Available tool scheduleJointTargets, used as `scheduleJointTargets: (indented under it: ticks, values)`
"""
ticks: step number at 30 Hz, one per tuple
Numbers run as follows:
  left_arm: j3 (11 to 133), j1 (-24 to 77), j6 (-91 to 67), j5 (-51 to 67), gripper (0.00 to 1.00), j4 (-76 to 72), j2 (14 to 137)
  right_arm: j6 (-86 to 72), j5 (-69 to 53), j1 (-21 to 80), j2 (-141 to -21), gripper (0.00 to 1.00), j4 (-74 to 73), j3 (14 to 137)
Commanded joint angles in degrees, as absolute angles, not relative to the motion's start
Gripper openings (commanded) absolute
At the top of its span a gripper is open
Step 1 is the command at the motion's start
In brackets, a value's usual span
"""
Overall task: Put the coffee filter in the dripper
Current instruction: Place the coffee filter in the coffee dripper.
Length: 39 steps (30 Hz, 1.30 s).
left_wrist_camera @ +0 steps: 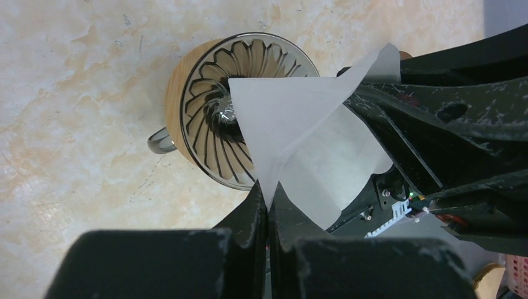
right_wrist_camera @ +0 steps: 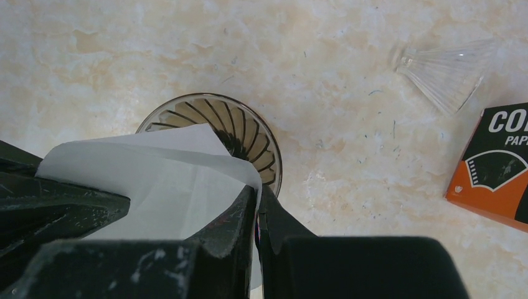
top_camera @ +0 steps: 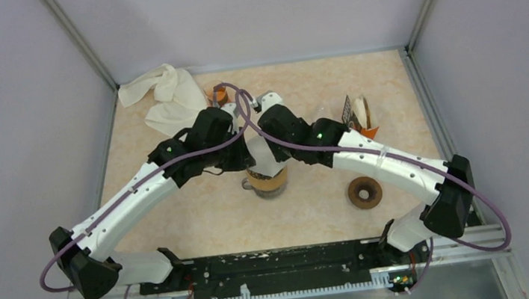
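Observation:
A white paper coffee filter [left_wrist_camera: 292, 118] hangs spread between both grippers, just above the dripper [left_wrist_camera: 212, 118], a ribbed glass cone on a wooden collar. My left gripper [left_wrist_camera: 269, 190] is shut on one edge of the filter. The right gripper [right_wrist_camera: 256, 192] is shut on the opposite edge [right_wrist_camera: 187, 168], with the dripper [right_wrist_camera: 249, 134] below it. From above, the filter [top_camera: 262, 156] shows between the two wrists, over the dripper [top_camera: 268, 183] at the table's middle. The filter's lower part covers much of the dripper's mouth.
A crumpled white cloth [top_camera: 165, 93] lies at the back left. An orange-and-black filter box [right_wrist_camera: 495, 165] and a second clear glass cone [right_wrist_camera: 445, 68] lie to the right. A brown ring [top_camera: 365, 192] sits at the front right.

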<state>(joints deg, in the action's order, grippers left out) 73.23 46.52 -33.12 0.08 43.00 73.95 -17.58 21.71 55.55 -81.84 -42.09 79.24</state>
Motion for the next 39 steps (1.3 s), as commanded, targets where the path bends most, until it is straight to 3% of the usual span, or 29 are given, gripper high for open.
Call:
scheduleJointTargets:
  ticks: [1,10,16,39]
  values:
    - [73.0,45.3,-31.9,2.4,0.04,43.1,74.7,-16.6,20.3,54.9,-83.1,0.06,-42.7,83.2]
    - [69.3,43.5,-32.0,9.0,0.06,39.7,74.9,-16.2,20.0,54.8,-83.7,0.07,-43.9,84.1]
    - [68.7,43.3,-31.9,9.5,0.09,39.8,75.8,-16.1,20.0,54.8,-84.0,0.14,-43.6,84.2]
    - [73.4,42.5,-29.7,3.6,0.62,43.9,78.2,-15.4,20.7,54.1,-85.2,0.33,-43.4,83.9]
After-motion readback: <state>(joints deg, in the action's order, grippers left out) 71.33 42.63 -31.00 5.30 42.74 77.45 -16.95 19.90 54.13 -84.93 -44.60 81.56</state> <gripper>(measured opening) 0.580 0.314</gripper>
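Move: Both hands already pinch the paper filter above the dripper. The dripper's middle is about 4 cm ahead, 3 cm right and 9 cm below the left hand, and 2 cm ahead, 5 cm left and 9 cm below the right. The glass server stands directly under the dripper. From the right hand, the clear scoop lies some 18 cm ahead and 12 cm right, the filter box 14 cm ahead and 22 cm right, both down on the table. The left hand leads the paper down towards the dripper, sinking about 3 cm with its fingertips tipping some 5 degrees farther down, then nearly stops sinking, edges forward a centimetre or so and opens its fingers past half, so the filter is no longer pinched there. The right hand sinks only about 1 cm on its side of the dripper and, almost in place, parts its fingers to about a third, ending its pinch while the paper stays close against one finger. ##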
